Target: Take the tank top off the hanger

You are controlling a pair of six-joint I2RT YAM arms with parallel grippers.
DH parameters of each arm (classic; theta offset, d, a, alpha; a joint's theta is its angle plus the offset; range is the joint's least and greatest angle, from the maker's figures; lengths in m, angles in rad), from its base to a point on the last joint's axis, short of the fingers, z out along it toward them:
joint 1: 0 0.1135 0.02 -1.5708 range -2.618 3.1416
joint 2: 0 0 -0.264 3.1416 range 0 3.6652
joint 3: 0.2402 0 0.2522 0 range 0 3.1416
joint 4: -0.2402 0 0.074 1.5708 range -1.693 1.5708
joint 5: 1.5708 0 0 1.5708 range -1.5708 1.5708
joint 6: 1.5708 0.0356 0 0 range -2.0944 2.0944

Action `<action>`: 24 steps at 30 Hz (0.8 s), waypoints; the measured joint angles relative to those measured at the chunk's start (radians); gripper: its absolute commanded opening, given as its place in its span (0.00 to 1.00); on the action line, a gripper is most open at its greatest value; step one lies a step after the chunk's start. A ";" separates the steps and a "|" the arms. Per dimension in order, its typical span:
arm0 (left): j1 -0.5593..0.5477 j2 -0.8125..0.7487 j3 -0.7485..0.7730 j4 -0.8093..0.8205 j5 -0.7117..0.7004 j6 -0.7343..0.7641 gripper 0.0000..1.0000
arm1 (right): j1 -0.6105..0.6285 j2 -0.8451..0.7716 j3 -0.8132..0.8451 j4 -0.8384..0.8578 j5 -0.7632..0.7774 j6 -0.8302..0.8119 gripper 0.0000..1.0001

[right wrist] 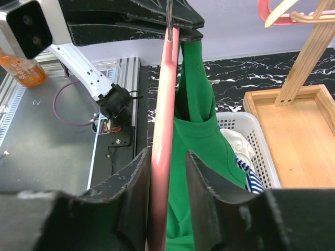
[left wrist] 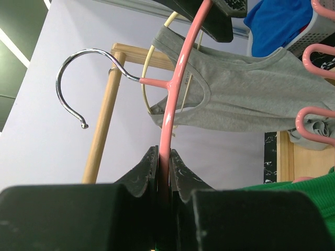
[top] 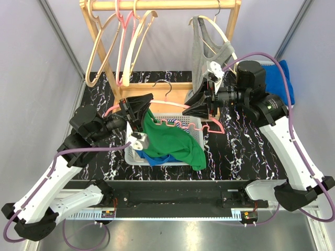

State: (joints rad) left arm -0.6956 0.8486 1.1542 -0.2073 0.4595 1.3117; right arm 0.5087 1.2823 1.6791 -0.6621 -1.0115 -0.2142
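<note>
A pink hanger lies level over the white basket, held between both arms. My left gripper is shut on one of its arms, the fingers pressed flat against the pink bar. A green tank top hangs from that end and drapes into the basket. My right gripper straddles the other arm of the hanger: one finger touches it, the other stands off with a gap, so it is open. The green cloth hangs just behind.
A wooden rack at the back carries empty hangers and a grey tank top on a cream hanger. Its wooden base tray sits behind the basket. A blue cloth lies far right. Striped and white clothes fill the basket.
</note>
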 measured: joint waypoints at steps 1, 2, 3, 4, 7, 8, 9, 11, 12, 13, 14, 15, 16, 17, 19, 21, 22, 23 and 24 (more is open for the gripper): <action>0.000 0.002 0.005 0.000 0.000 -0.002 0.00 | 0.000 0.000 0.000 0.001 0.001 0.000 0.29; 0.000 0.004 0.008 0.000 -0.001 -0.003 0.00 | 0.000 0.000 -0.001 0.003 0.002 0.002 0.26; -0.001 0.005 0.010 0.001 -0.004 -0.003 0.00 | 0.000 0.000 -0.002 0.008 0.006 0.005 0.21; 0.000 0.005 0.010 0.001 -0.006 -0.004 0.00 | 0.000 -0.002 -0.005 0.013 0.009 0.009 0.16; -0.001 0.005 0.010 0.000 -0.016 -0.005 0.05 | 0.002 -0.013 -0.022 0.036 0.037 0.027 0.00; -0.002 0.005 0.010 0.001 -0.016 -0.007 0.43 | 0.002 -0.018 -0.031 0.047 0.041 0.031 0.00; -0.002 0.005 0.010 0.001 -0.021 -0.011 0.56 | 0.002 -0.032 -0.048 0.064 0.053 0.041 0.00; -0.004 0.004 0.009 0.013 -0.025 -0.030 0.62 | 0.006 -0.063 -0.090 0.094 0.075 0.048 0.00; -0.004 0.000 0.009 0.026 -0.028 -0.039 0.76 | 0.006 -0.082 -0.114 0.102 0.090 0.051 0.00; -0.005 -0.005 0.009 0.038 -0.031 -0.051 0.93 | 0.006 -0.101 -0.133 0.107 0.105 0.053 0.00; -0.005 -0.012 0.009 0.048 -0.035 -0.064 0.98 | 0.005 -0.116 -0.149 0.112 0.117 0.055 0.00; -0.005 -0.019 0.009 0.058 -0.041 -0.080 0.99 | 0.005 -0.129 -0.159 0.116 0.131 0.055 0.00; -0.006 -0.024 0.011 0.067 -0.048 -0.097 0.99 | 0.005 -0.140 -0.166 0.119 0.141 0.056 0.00; -0.006 -0.029 0.019 0.075 -0.056 -0.122 0.99 | 0.006 -0.151 -0.171 0.119 0.158 0.057 0.00; -0.007 -0.030 0.035 0.080 -0.072 -0.167 0.99 | 0.005 -0.159 -0.173 0.123 0.170 0.058 0.00; -0.007 -0.033 0.051 0.072 -0.092 -0.244 0.98 | 0.006 -0.166 -0.174 0.126 0.186 0.057 0.00; -0.007 -0.039 0.056 0.069 -0.103 -0.283 0.95 | 0.006 -0.169 -0.174 0.122 0.194 0.056 0.00; -0.007 -0.049 0.056 0.066 -0.113 -0.319 0.93 | 0.006 -0.171 -0.174 0.118 0.208 0.055 0.00; -0.007 -0.066 0.055 0.057 -0.126 -0.367 0.90 | 0.005 -0.173 -0.174 0.113 0.216 0.053 0.00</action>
State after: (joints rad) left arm -0.7025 0.7822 1.2091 -0.1501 0.3332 0.9443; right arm 0.5140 1.1095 1.5051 -0.5491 -0.7959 -0.1608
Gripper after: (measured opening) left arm 0.964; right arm 0.121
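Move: The pink hanger's upper bar already runs between the right hand's half-open fingers, about 1 cm back of their middle. From the right hand, the hook is roughly 7 cm to the left, 2 cm ahead and 5 cm higher; the green tank top's body is some 4 cm left, 2 cm back and 25 cm lower. The left hand still pinches the hanger bar at the tank top's strap; the body hangs about 9 cm to its right, level fore and aft, 25 cm below. The right fingers shut on the hanger's upper bar and take it over, then that hand draws about 2 cm to its right, away from the left hand, turning some 10 degrees clockwise. Once the right grip is made, the left fingers open wide, letting go of bar and strap, and that hand rises about 4 cm and backs 3 cm left, its fingertips tilting up. ##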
